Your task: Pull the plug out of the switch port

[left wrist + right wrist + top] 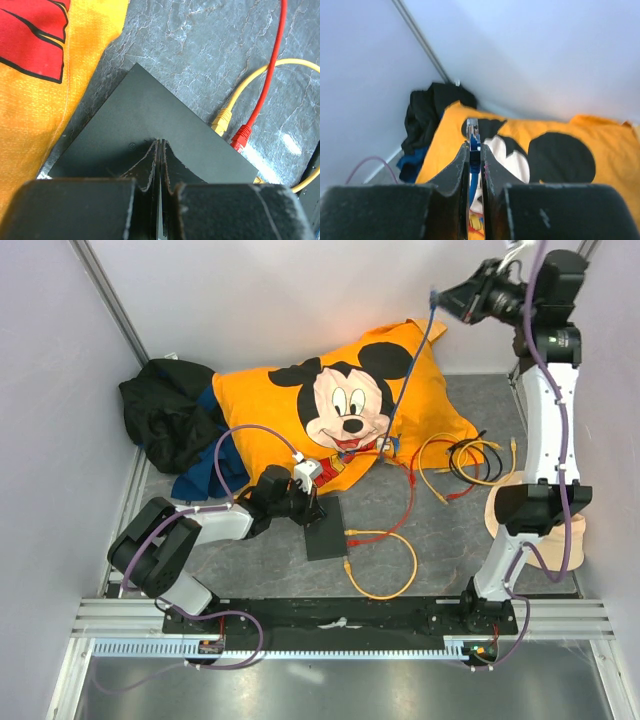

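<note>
The switch (324, 527) is a flat dark box on the grey floor, in front of the pillow. My left gripper (306, 504) is shut and empty, and its tips rest on the switch's top (150, 125) in the left wrist view (160, 142). A yellow plug (221, 120) and a red plug (241, 136) sit at the switch's right edge. My right gripper (443, 298) is raised high at the back right, shut on a blue plug (473, 136) whose blue cable (408, 370) hangs down to the pillow's front. The plug's clear tip sticks out past the fingertips (461, 155).
An orange Mickey Mouse pillow (300, 410) lies at the back. A black heap of cloth (165, 405) lies at the back left. Yellow cable loops (385, 565), a red cable (405, 505) and a black and yellow coil (470, 455) lie right of the switch. A beige object (500, 520) is by the right arm.
</note>
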Available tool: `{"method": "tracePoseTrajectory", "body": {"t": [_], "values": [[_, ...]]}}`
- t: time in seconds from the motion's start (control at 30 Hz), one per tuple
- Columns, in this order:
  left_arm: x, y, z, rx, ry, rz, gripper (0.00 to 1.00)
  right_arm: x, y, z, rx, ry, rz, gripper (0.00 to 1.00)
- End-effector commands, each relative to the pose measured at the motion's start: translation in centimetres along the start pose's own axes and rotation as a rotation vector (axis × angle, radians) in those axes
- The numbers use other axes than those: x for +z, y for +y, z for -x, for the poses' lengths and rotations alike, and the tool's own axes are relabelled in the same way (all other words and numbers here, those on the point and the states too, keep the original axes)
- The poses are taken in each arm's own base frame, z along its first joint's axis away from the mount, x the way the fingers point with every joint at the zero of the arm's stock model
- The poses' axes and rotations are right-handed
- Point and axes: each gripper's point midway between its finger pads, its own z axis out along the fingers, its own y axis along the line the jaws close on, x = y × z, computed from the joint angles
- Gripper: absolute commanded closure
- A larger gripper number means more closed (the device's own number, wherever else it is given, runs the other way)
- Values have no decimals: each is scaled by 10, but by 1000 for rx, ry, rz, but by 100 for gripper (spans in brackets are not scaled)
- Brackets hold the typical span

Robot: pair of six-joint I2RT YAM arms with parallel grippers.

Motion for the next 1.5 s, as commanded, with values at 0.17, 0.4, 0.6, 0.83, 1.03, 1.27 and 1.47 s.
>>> {"method": "tracePoseTrajectory", "body": {"t": [0.17,0.4,0.6,0.83,1.03,1.27,1.47], "values": [[-8,12,-70,-39,233,51,98,-83,1,134,-172,-384,-124,100],[-7,12,-72,-42,238,52,98,-165,-43,179,-245,-556,-344,100],[-7,12,-71,-39,239,48,98,-198,-95,179,-235,-573,-477,100],[-9,11,-71,-36,229,48,98,-182,-197,69,-150,-287,-591,100],[-9,11,-69,-33,220,48,98,-167,-248,-52,-179,34,-696,100],[-8,11,-70,-36,227,48,98,-134,-246,-124,-152,195,-694,99],[-8,12,-70,-33,225,52,98,-106,-232,-127,-143,205,-618,100]]}}
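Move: The loose cable pile that the blue cable is being carried to lies on the table some 15 cm to the right of the right hand, about 3 cm nearer the base and roughly 47 cm below. The hat is about 25 cm right and 22 cm back from that hand, the black switch some 16 cm left and 24 cm back, both far below. From the left hand, the pile is about 31 cm right, 19 cm ahead and 3 cm lower. The blue cable, already free of the switch and still pinched at its plug high in the air, is swept right by the right hand, which climbs about 12 cm on the way. The hand then sinks some 35 cm towards the loose cable pile, easing a little forward and finally back left, its wrist swung clockwise by about 30 degrees and the fingers kept shut on the plug. ##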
